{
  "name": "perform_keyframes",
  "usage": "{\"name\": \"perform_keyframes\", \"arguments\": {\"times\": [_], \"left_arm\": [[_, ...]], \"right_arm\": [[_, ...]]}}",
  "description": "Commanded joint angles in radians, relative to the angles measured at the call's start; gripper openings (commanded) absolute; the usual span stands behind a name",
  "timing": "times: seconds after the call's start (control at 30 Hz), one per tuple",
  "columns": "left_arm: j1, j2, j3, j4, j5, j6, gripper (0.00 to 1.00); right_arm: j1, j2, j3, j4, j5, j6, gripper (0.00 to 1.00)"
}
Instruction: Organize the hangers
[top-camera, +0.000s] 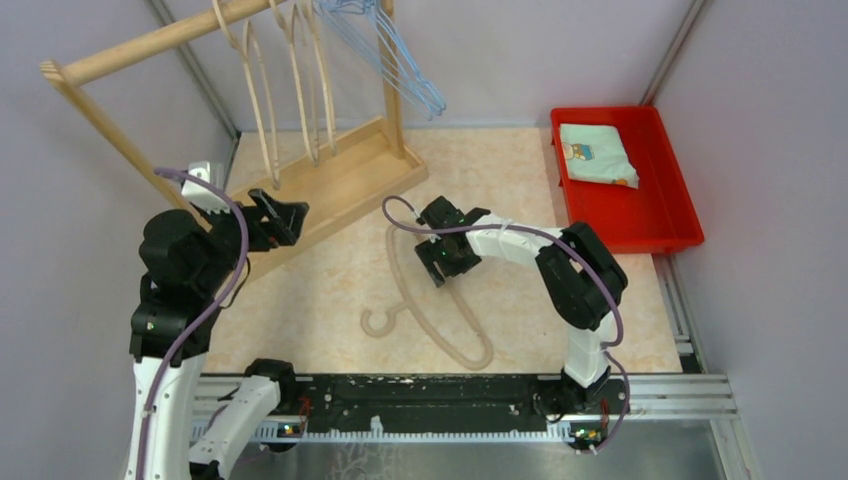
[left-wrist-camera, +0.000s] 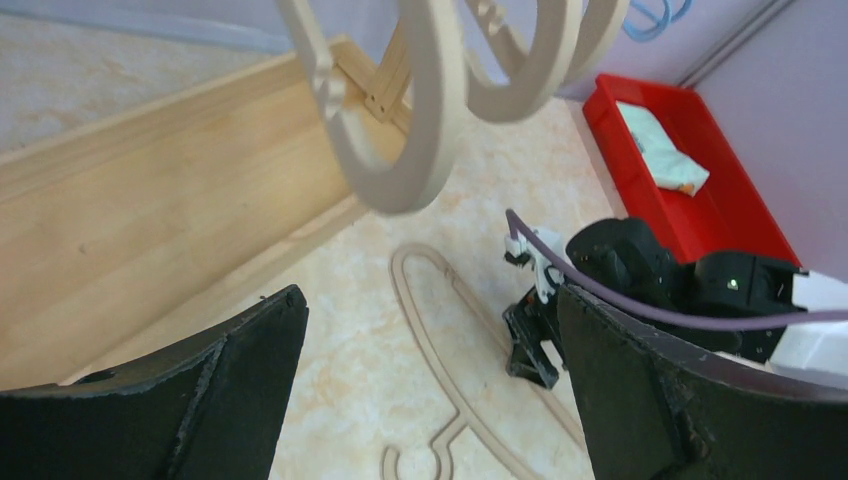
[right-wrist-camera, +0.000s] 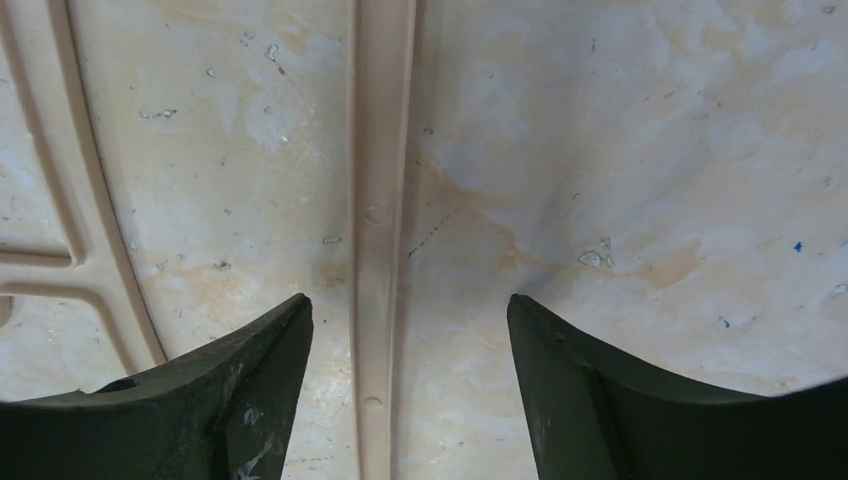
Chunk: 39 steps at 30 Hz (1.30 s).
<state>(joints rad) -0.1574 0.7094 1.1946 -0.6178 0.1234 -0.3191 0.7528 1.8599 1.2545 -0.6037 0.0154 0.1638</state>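
One beige hanger (top-camera: 406, 296) lies flat on the table. My right gripper (top-camera: 441, 268) is down over its straight bottom bar. In the right wrist view that bar (right-wrist-camera: 380, 200) runs straight between the fingers of the right gripper (right-wrist-camera: 410, 310), which is open, with a gap on both sides. Several beige hangers (top-camera: 265, 100) and light-blue wire hangers (top-camera: 400, 60) hang on the wooden rack's rail (top-camera: 150, 45). My left gripper (top-camera: 287, 220) hovers by the rack's base, open and empty. In its own view the left gripper (left-wrist-camera: 428, 292) looks past hanging beige hangers (left-wrist-camera: 420, 120) to the lying hanger (left-wrist-camera: 470, 300).
The rack's wooden base (left-wrist-camera: 150, 200) sits close behind the left gripper. A red tray (top-camera: 640, 225) holding a folded cloth (top-camera: 597, 155) stands at the back right. Walls close in on both sides.
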Motion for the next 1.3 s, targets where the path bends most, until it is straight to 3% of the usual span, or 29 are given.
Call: {"name": "perform_keyframes", "arguments": {"times": [0.0, 0.2, 0.23, 0.37, 0.4, 0.77, 0.93, 1.27], "left_arm": [[-0.005, -0.038, -0.046, -0.091, 0.06, -0.011, 1.0], [-0.005, -0.084, -0.148, -0.099, 0.122, -0.041, 1.0], [-0.005, -0.091, -0.172, -0.097, 0.131, -0.046, 1.0], [-0.005, -0.112, -0.248, -0.08, 0.16, -0.054, 1.0], [-0.005, -0.114, -0.256, -0.077, 0.163, -0.053, 1.0], [-0.006, -0.092, -0.349, 0.05, 0.366, -0.066, 1.0], [-0.007, -0.097, -0.418, 0.119, 0.408, -0.084, 1.0], [-0.023, -0.155, -0.589, 0.439, 0.505, -0.276, 1.0]], "right_arm": [[0.008, 0.01, -0.023, 0.044, -0.012, 0.029, 0.7], [0.01, 0.021, -0.067, 0.072, -0.029, 0.081, 0.64], [0.01, 0.022, -0.076, 0.079, -0.03, 0.092, 0.57], [0.008, 0.016, -0.086, 0.08, -0.02, 0.137, 0.07], [0.005, 0.003, -0.088, 0.085, -0.016, 0.149, 0.0], [-0.221, -0.316, 0.063, 0.086, -0.158, 0.343, 0.0], [-0.291, -0.373, 0.143, 0.05, -0.221, 0.382, 0.0], [-0.291, -0.377, 0.084, 0.197, -0.314, 0.531, 0.0]]}}
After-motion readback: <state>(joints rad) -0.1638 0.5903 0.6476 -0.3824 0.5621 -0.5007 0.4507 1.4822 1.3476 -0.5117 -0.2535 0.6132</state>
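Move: The last hanger lies flat on the table, its straight bar passing between the right hand's open fingers; its middle is roughly 3 cm back, 1 cm left and 2 cm below. From this hand the rack's tray is some 16 cm ahead and 20 cm left, the red bin about 19 cm ahead and 34 cm right. The left hand has that hanger about 18 cm right, level fore-and-aft, some 37 cm below; the hung wooden hangers are about 12 cm ahead, straight on, slightly higher. The hanger's straight bar is pinched as the right fingers shut from wide open, then carried up about 20 cm and forward 7, the hand turning clockwise and swinging its fingers from down towards the left. Meanwhile the open left hand sinks some 15 cm from beside the rack and shifts right towards the hanger, turning clockwise. ##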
